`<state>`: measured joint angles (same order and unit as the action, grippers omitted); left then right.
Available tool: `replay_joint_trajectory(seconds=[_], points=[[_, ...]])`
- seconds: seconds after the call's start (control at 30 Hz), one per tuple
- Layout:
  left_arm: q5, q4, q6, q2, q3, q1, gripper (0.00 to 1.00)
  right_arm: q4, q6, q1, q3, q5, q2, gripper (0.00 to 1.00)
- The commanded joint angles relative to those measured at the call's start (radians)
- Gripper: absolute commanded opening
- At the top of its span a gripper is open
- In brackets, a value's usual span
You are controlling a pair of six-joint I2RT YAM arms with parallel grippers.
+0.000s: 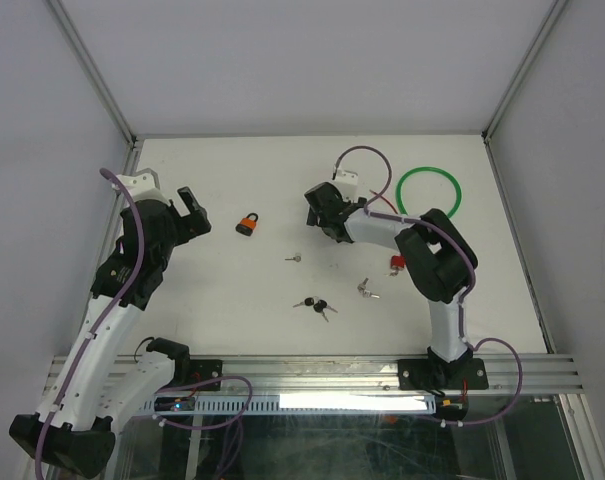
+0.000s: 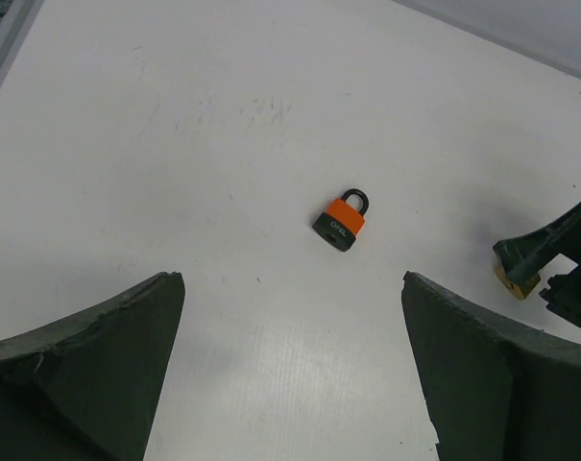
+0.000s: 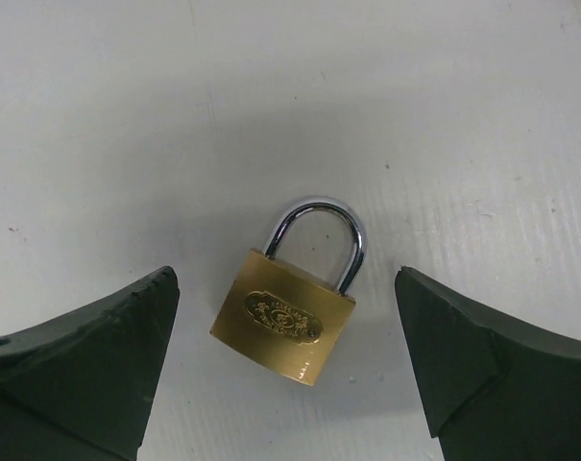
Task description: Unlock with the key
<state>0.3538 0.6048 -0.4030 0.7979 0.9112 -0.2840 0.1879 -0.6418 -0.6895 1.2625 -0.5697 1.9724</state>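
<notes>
A brass padlock point(image 3: 283, 325) with a chrome shackle lies flat on the white table, its shackle closed. My right gripper point(image 3: 285, 280) hangs open straight above it, one finger on each side, neither touching it. In the top view that gripper point(image 1: 320, 212) hides the brass lock. An orange padlock point(image 1: 247, 225) lies left of centre, also seen from the left wrist point(image 2: 340, 223). My left gripper point(image 1: 196, 212) is open and empty, left of the orange lock. Loose keys lie nearer the arms: a small silver key point(image 1: 294, 258), a black-headed pair point(image 1: 314, 304) and another key point(image 1: 367, 290).
A green ring point(image 1: 429, 190) lies at the back right of the table. A small red object point(image 1: 395, 263) sits beside the right arm's forearm. Grey walls with metal posts enclose the table on three sides.
</notes>
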Motion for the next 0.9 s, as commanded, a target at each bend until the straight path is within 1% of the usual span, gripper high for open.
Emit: replay_joint_trajectory(seconds=[0.0,0.1,0.23,0.33,0.4,0.53,0.67,0.77,0.87], points=[[-0.033,-0.042,0.014,-0.006,-0.002,0.019,0.99,0.040,-0.088,-0.024,0.067,-0.137,0.040,0.94],[-0.052,-0.042,0.014,0.001,-0.001,0.026,0.99,0.070,-0.094,-0.034,0.070,-0.142,0.051,0.86],[-0.073,-0.042,0.013,0.007,0.000,0.042,0.99,0.069,-0.083,-0.038,0.029,-0.126,0.038,0.69],[-0.080,-0.044,0.012,0.008,0.000,0.056,0.99,0.053,-0.071,-0.038,-0.014,-0.109,0.011,0.59],[-0.088,-0.044,0.011,0.012,-0.001,0.061,0.99,0.011,-0.039,-0.039,-0.060,-0.085,-0.023,0.51],[-0.106,-0.048,0.012,0.026,-0.001,0.070,0.99,-0.044,0.070,-0.038,-0.118,0.022,-0.094,0.44],[-0.125,-0.052,0.013,0.036,-0.001,0.078,0.99,-0.058,0.195,-0.039,-0.157,0.186,-0.152,0.36],[-0.135,-0.055,0.015,0.039,-0.002,0.085,0.99,-0.053,0.245,-0.039,-0.197,0.267,-0.198,0.32],[-0.146,-0.058,0.015,0.046,-0.002,0.093,0.99,-0.042,0.281,-0.041,-0.237,0.336,-0.238,0.30]])
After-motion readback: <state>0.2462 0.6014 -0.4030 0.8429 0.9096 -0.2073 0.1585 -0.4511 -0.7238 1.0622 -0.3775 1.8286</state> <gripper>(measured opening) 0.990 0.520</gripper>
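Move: The brass padlock lies almost under the right hand, between its wide-open fingers: roughly 1 cm back and 2 cm below. The small key is about 10 cm back and 10 cm left of this hand, the red padlock some 12 cm back and 15 cm right, and the silver keys around 18 cm back and 8 cm right, all on the table. From the raised left hand the brass padlock is about 13 cm ahead, 27 cm right and 22 cm below. The right hand sinks about 1 cm over the brass padlock and closes its fingers from wide open to roughly half, creeping back slightly as they pinch the two sides of the lock body. Keeping that grip, it draws the padlock straight back towards its base by some 5 cm at an even, low height, in the direction of the keys, while the wrist turns about 20 degrees counter-clockwise and tips the fingers a little more steeply down. ##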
